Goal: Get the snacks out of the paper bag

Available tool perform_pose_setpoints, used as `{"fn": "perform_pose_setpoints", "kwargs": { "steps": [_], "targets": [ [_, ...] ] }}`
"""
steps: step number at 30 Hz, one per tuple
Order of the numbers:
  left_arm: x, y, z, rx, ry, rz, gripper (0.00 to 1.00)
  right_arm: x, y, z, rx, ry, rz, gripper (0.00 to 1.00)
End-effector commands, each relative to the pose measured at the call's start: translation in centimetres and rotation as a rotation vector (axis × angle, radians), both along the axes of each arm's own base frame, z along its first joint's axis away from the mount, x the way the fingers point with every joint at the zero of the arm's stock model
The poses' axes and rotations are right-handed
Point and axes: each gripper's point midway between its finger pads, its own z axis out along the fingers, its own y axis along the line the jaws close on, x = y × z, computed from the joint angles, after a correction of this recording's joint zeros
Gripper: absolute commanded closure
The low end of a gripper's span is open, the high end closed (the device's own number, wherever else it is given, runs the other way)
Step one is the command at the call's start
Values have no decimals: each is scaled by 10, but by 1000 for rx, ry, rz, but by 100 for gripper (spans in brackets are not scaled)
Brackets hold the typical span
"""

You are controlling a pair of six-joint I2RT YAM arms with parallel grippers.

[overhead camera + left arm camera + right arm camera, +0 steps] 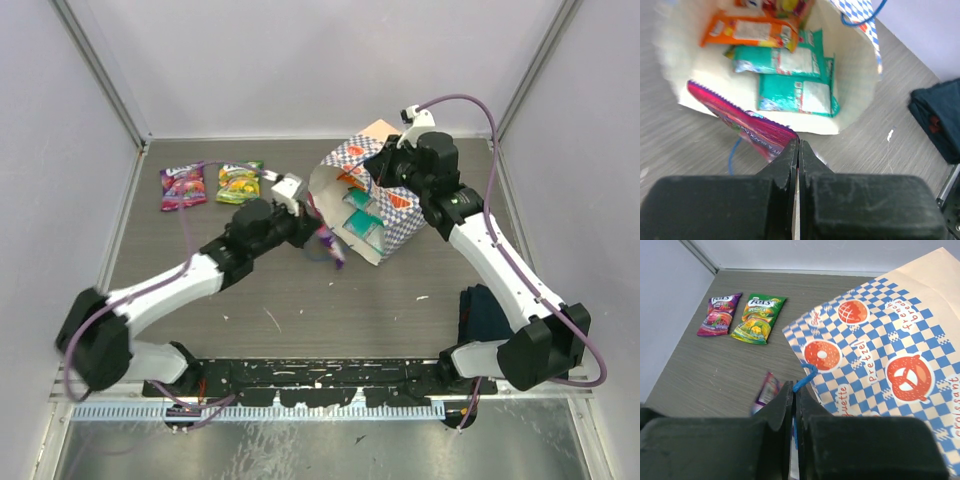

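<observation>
The paper bag (385, 205) lies on its side at the back middle, mouth toward the left arm. My right gripper (796, 390) is shut on its blue cord handle (807, 376) and holds the upper side up. My left gripper (798, 146) is shut on a purple packet (747, 125), held just outside the bag's mouth; it shows in the top view (331, 244). Inside the bag lie two teal packets (795, 95), an orange one (747, 31) and more at the back. A purple packet (182, 186) and a green packet (240, 182) lie on the table at back left.
A dark blue cloth (485, 315) lies by the right arm's base, also in the left wrist view (940, 117). Grey walls close the table at left, back and right.
</observation>
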Motion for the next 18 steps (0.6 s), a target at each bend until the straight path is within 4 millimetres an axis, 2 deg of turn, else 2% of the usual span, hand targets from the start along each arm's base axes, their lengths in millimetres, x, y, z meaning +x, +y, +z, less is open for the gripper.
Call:
{"fn": "perform_pose_setpoints", "kwargs": {
  "steps": [1, 5, 12, 15, 18],
  "targets": [
    [-10, 73, 33, 53, -72, 241, 100, 2, 2, 29, 61, -83, 19, 99],
    [-22, 155, 56, 79, -103, 558, 100, 1, 8, 30, 91, -75, 41, 99],
    [-61, 286, 69, 298, -108, 1071, 100, 0, 19, 28, 138, -55, 82, 99],
    [-69, 316, 69, 428, -148, 1202, 100, 1, 25, 25, 153, -42, 108, 99],
    [-59, 315, 65, 556, -165, 1221, 100, 3, 28, 21, 160, -29, 118, 99]
  ]
}}
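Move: The left hand, already holding a pink snack bag by its edge, is bound for the snacks laid out on the table: the red snack lies about 38 cm to its left, 18 cm ahead and 19 cm below. The yellow-green snack is some 16 cm to the right of the red one and nearly level with it. The paper bag stands about 14 cm ahead and 14 cm right of the hand. From the right hand, the red snack is roughly 55 cm left, 11 cm ahead and 31 cm down. Keeping its pinch on the pink snack's edge, the left hand sweeps quickly left, about 28 cm, away from the paper bag and towards the laid-out snacks, rising at first, easing back a little and sinking slightly at the end. It swings some 60 degrees counter-clockwise to face forward, its left side lifting. The right fingers keep hold of the blue handle, drifting about 2 cm left. ##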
